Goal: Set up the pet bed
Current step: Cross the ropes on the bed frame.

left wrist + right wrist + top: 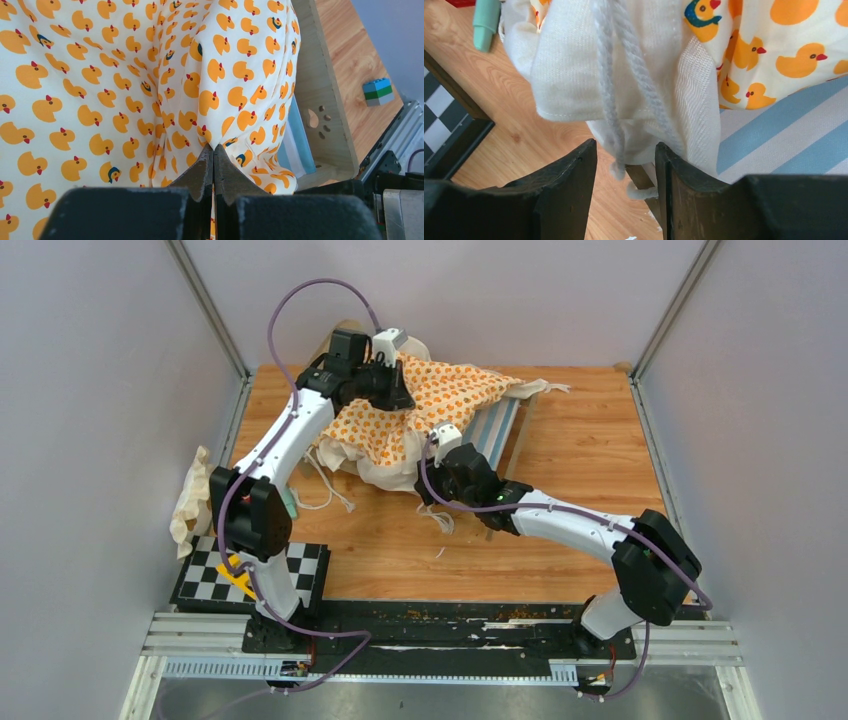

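The pet bed is mostly covered; its blue-white striped base (498, 428) (784, 132) and a light-wood end board (320, 95) with a paw-print mark show at the right. An orange duck-patterned cushion (430, 405) (125, 80) with cream edging lies draped over it. My left gripper (393, 392) (214, 150) is shut on a fold of the cushion's fabric near the middle. My right gripper (440, 445) (626, 150) stands open at the cushion's near cream edge (589, 70). A tie cord (616, 115) hangs down between its fingers.
A small white pillow (190, 502) leans at the left wall. A checkerboard plate (250, 575) (439, 115) sits at the front left, with a mint-green object (290, 505) (486, 20) near it. A blue-green block (378, 91) stands on the wood table (590, 470).
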Controlling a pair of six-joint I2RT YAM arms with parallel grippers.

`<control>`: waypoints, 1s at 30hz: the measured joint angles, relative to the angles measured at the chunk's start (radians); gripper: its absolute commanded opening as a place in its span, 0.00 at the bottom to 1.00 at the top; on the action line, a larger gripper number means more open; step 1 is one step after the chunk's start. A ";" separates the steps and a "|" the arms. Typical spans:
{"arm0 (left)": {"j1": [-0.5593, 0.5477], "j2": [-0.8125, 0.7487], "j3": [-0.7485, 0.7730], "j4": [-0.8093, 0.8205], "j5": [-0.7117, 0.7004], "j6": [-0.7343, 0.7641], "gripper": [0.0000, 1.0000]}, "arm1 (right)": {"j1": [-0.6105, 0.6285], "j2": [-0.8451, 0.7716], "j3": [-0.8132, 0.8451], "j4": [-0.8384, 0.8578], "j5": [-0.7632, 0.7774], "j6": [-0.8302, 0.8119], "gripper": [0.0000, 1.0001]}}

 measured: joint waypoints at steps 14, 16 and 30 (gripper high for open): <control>0.015 -0.016 -0.019 0.022 0.022 -0.010 0.00 | -0.024 0.082 0.162 -0.164 -0.155 -0.142 0.14; 0.018 -0.018 -0.025 0.023 0.023 -0.013 0.00 | -0.027 0.079 0.163 -0.181 -0.188 -0.147 0.12; 0.024 -0.022 -0.038 0.020 0.048 -0.031 0.00 | -0.043 -0.246 0.055 -0.330 -0.428 -0.159 0.08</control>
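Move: Almost between the open right fingers hangs a strand of white rope, only about 2 cm to their left and level with them. The cover's white hem is some 5 cm ahead and 3 cm left, at about the same height; the rope's knotted end lies about 5 cm back, 5 cm right and 13 cm below. The striped bed base stands roughly 11 cm ahead and 13 cm right, a little lower. From the left hand the strand is about 14 cm back, neither left nor right, and some 10 cm below. Easing a centimetre or two left onto the rope, the right hand shuts its fingers and pinches the strand, then draws it back about 8 cm and up some 6 cm, away from the hem, drifting right at the end and turning about 25 degrees counter-clockwise. The left hand stays almost in place and keeps its pinch on the orange-patterned cover. ##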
